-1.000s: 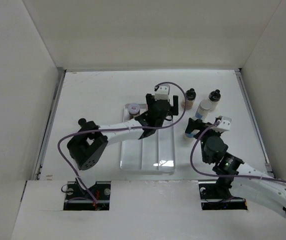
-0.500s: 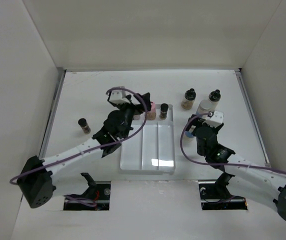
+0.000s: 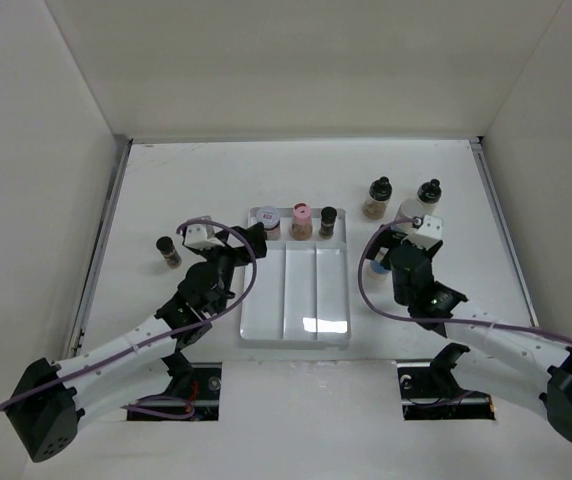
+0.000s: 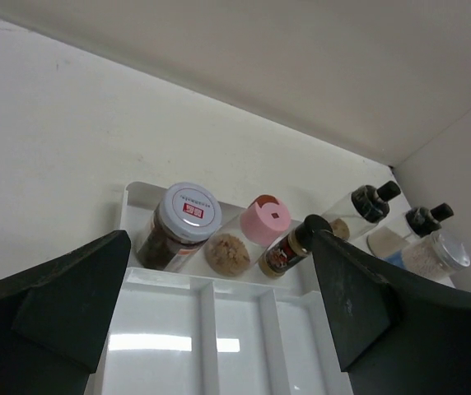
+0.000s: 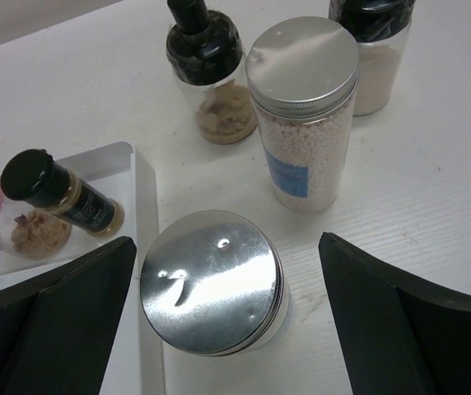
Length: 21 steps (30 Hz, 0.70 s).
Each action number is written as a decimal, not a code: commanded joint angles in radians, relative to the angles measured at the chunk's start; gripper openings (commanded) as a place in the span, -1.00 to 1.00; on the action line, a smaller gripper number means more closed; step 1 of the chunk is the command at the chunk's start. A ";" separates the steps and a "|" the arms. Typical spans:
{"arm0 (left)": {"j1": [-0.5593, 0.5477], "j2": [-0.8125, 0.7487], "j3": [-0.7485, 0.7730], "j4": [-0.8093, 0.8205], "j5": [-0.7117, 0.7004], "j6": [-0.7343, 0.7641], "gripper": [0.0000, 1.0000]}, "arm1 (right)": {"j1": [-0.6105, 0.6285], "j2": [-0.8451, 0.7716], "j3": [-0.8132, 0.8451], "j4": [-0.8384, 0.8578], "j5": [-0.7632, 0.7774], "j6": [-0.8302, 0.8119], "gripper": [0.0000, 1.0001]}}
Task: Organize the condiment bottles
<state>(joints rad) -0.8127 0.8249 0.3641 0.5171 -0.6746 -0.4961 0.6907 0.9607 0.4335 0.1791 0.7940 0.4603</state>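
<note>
Three condiment bottles stand at the far end of the clear tray [image 3: 296, 320]: a white-capped dark jar [image 3: 269, 222], a pink-capped bottle [image 3: 301, 221] and a small black-capped bottle [image 3: 328, 221]. Another small bottle [image 3: 169, 250] stands on the table to the left. To the right stand two black-capped bottles [image 3: 377, 197] [image 3: 426, 192] and a tall silver-capped, blue-labelled jar [image 3: 404, 214]. My right gripper [image 5: 227, 329] is open, straddling a wide silver-lidded jar [image 5: 211, 280] without touching it. My left gripper [image 4: 227, 329] is open and empty over the tray's [image 4: 219, 346] left side.
White walls enclose the table on three sides. The tray's three long compartments [image 4: 170, 346] hold nothing nearer than the bottle row. The right-hand bottles stand close together beside the tray's right rim [image 5: 132, 189].
My left gripper has drawn back from the tray's far end toward the near left, leaving the pink-capped and small black-capped bottles standing there. My right gripper has shifted slightly over the silver-lidded jar.
</note>
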 commanded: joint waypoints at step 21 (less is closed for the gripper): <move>0.068 -0.007 -0.050 0.047 0.001 -0.021 0.88 | 0.150 -0.094 0.103 0.046 0.011 -0.100 0.04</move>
<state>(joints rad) -0.7528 0.8135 0.3229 0.5209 -0.6762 -0.5091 0.7914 0.8871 0.4541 0.1379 0.7788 0.4026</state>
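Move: The squat silver-lidded bottle stands just about between the right hand's open fingers, some 1 cm ahead, 1 cm to the left and 3 cm below. The tall silver-lidded jar is about 11 cm ahead and 5 cm right, with a black-topped bottle 14 cm ahead and 1 cm left. In the tray, the black-capped shaker is some 10 cm ahead and 13 cm left. From the left hand, the squat bottle lies about 33 cm right, 1 cm ahead and 10 cm below. Both fingers of the right hand close on the sides of the squat silver-lidded bottle as the hand sinks about 2 cm over it, easing slightly left. Keeping that grip, the hand then rises some 4 cm from its lowest point, swinging a little left and back towards the tray. The empty left hand, still open, drifts about 2 cm left and slightly down. ##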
